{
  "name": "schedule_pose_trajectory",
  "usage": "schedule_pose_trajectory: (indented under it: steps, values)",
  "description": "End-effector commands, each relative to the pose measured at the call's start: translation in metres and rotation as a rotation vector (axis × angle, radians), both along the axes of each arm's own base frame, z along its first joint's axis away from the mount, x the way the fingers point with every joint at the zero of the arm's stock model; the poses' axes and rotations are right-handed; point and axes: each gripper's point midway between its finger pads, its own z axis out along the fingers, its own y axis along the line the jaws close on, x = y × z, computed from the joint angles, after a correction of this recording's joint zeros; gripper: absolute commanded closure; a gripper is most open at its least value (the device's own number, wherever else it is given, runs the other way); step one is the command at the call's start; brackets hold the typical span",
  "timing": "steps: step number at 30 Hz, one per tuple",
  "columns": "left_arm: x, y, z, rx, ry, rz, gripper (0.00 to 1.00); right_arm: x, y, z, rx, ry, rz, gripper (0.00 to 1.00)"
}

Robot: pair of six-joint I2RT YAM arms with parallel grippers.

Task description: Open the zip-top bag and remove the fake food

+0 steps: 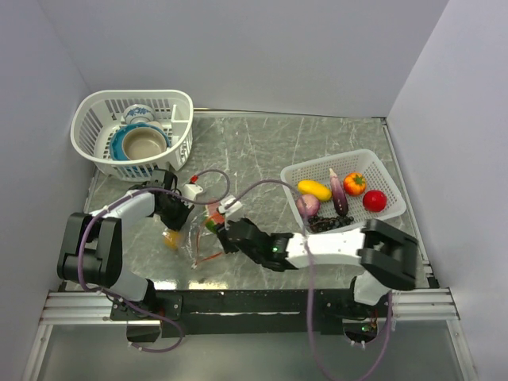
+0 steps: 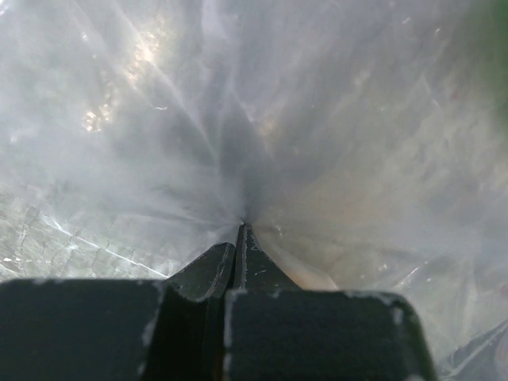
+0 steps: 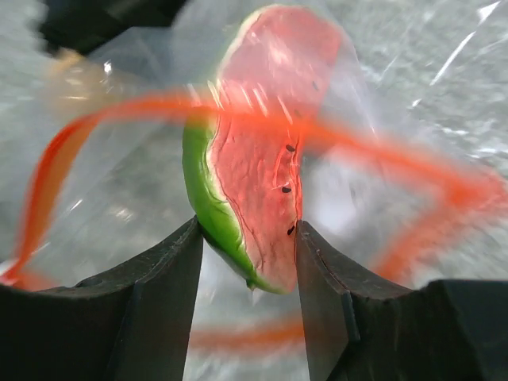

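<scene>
The clear zip-top bag (image 1: 196,242) lies near the table's front edge, its orange-red zip strip (image 3: 143,107) curving open around the mouth. My left gripper (image 1: 176,216) is shut on a pinch of the bag's plastic (image 2: 238,119), the film bunching at the tips (image 2: 240,230). My right gripper (image 3: 248,238) reaches into the mouth, with both fingers pressed against a piece of fake food, a red-and-green watermelon slice (image 3: 254,182), seen from above as the slice (image 1: 213,222). A yellow-orange piece (image 1: 171,238) sits in the bag by the left gripper.
A white basket (image 1: 298,173) at the right holds a yellow fruit (image 1: 314,190), eggplant (image 1: 338,193), orange fruit (image 1: 355,183), tomato (image 1: 375,200), pink piece (image 1: 308,205) and grapes (image 1: 327,224). Another white basket (image 1: 91,139) with blue-and-white bowls stands back left.
</scene>
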Motion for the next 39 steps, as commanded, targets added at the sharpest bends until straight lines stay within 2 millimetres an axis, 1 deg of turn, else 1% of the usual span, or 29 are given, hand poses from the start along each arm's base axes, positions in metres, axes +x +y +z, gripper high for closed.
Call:
schedule_pose_trajectory:
  steps: [1,2,3,5,6,8,9,10,11,12,13,14,15,17,19,20,21,22,24,28,29,30,32,33,35,36,37,38,39]
  values:
    - [-0.018,0.010,-0.027,0.066,0.086,0.004,0.99,-0.018,-0.023,0.037,0.114,0.010,-0.003,0.62]
    - [-0.017,0.010,-0.027,0.066,0.081,0.004,0.99,-0.021,-0.031,0.033,0.109,0.019,0.000,0.62]
    - [-0.017,0.010,-0.027,0.065,0.086,0.008,0.99,-0.025,-0.037,0.049,0.159,0.021,-0.004,0.62]
    - [-0.015,0.011,-0.026,0.071,0.080,0.010,0.99,-0.028,-0.054,0.049,0.157,0.023,-0.024,0.62]
    - [-0.016,0.011,-0.025,0.071,0.079,0.011,0.99,-0.029,-0.066,0.061,0.189,0.024,-0.053,0.62]
    - [-0.014,0.011,-0.024,0.074,0.074,0.014,0.99,-0.025,-0.087,0.070,0.210,0.004,-0.119,0.62]
    - [-0.014,0.011,-0.024,0.074,0.071,0.016,0.99,-0.024,-0.105,0.081,0.243,-0.011,-0.167,0.64]
    - [-0.013,0.012,-0.023,0.075,0.070,0.018,0.99,-0.022,-0.120,0.082,0.237,-0.022,-0.221,0.64]
    - [-0.013,0.011,-0.023,0.071,0.067,0.020,0.99,-0.006,-0.150,0.089,0.233,-0.083,-0.376,0.64]
    - [-0.011,0.011,-0.022,0.072,0.068,0.023,0.99,-0.004,-0.179,0.090,0.242,-0.071,-0.495,0.64]
    - [-0.011,0.008,-0.021,0.058,0.069,0.021,0.99,0.000,-0.197,0.094,0.252,-0.087,-0.576,0.64]
    - [-0.011,0.008,-0.021,0.055,0.074,0.024,0.99,0.006,-0.222,0.108,0.322,-0.124,-0.707,0.64]
    - [-0.010,0.006,-0.020,0.048,0.075,0.026,0.99,0.009,-0.244,0.102,0.280,-0.139,-0.772,0.64]
    - [-0.009,0.004,-0.018,0.036,0.079,0.027,0.99,0.015,-0.265,0.106,0.309,-0.151,-0.864,0.63]
    - [-0.008,0.003,-0.016,0.032,0.079,0.029,0.99,0.021,-0.287,0.097,0.269,-0.133,-0.949,0.56]
    - [-0.008,0.002,-0.015,0.030,0.076,0.028,0.99,0.024,-0.289,0.093,0.246,-0.123,-0.966,0.52]
    - [-0.008,0.003,-0.015,0.030,0.074,0.027,0.99,0.027,-0.286,0.088,0.239,-0.097,-0.954,0.37]
    - [-0.010,0.003,-0.015,0.032,0.076,0.026,0.99,0.031,-0.288,0.085,0.220,-0.091,-0.961,0.25]
    - [-0.013,0.004,-0.015,0.035,0.078,0.024,0.99,0.035,-0.279,0.078,0.164,-0.068,-0.928,0.00]
    - [-0.015,-0.001,-0.004,0.000,0.078,0.016,0.99,0.039,-0.252,0.088,0.132,-0.083,-0.834,0.00]
    - [-0.014,-0.004,0.000,-0.013,0.071,0.014,0.99,0.034,-0.235,0.092,0.093,-0.109,-0.744,0.00]
    - [-0.013,-0.005,0.005,-0.022,0.069,0.014,0.99,0.033,-0.218,0.101,0.133,-0.129,-0.693,0.00]
    - [-0.011,-0.009,0.010,-0.040,0.063,0.012,0.99,0.019,-0.185,0.104,0.095,-0.165,-0.542,0.00]
    - [-0.010,-0.009,0.013,-0.042,0.066,0.015,0.99,0.016,-0.169,0.109,0.125,-0.173,-0.500,0.00]
    - [-0.011,-0.014,0.018,-0.067,0.077,0.013,0.99,0.011,-0.147,0.098,0.085,-0.164,-0.431,0.00]
    - [-0.013,-0.018,0.026,-0.088,0.098,0.011,0.99,0.008,-0.136,0.096,0.089,-0.159,-0.407,0.00]
    - [-0.014,-0.025,0.035,-0.129,0.103,0.000,0.99,0.007,-0.128,0.083,0.053,-0.150,-0.393,0.00]
    - [-0.006,-0.031,0.055,-0.162,0.068,-0.003,0.99,0.006,-0.123,0.077,0.044,-0.144,-0.380,0.00]
    - [-0.011,-0.033,0.066,-0.178,0.083,-0.005,0.99,0.004,-0.117,0.074,0.048,-0.140,-0.374,0.00]
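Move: The right hand already grips the watermelon slice inside the bag's orange mouth; the right basket it goes to is centred about 32 cm to its right, 12 cm ahead and 8 cm lower. In that basket the pink fruit lies some 24 cm right and 10 cm ahead of this hand, the grapes 29 cm right and 5 cm ahead. The basket's centre is roughly 46 cm right and 8 cm ahead of the left hand. The right hand draws the watermelon up about 10 cm and slightly back out of the bag mouth, swings it some 28 cm right to the basket while turning about 50 degrees clockwise, sinks a little and opens fully, then heads back left about 13 cm, open. The left hand keeps its pinch on the bag plastic, easing back 1.5 cm at the end. ##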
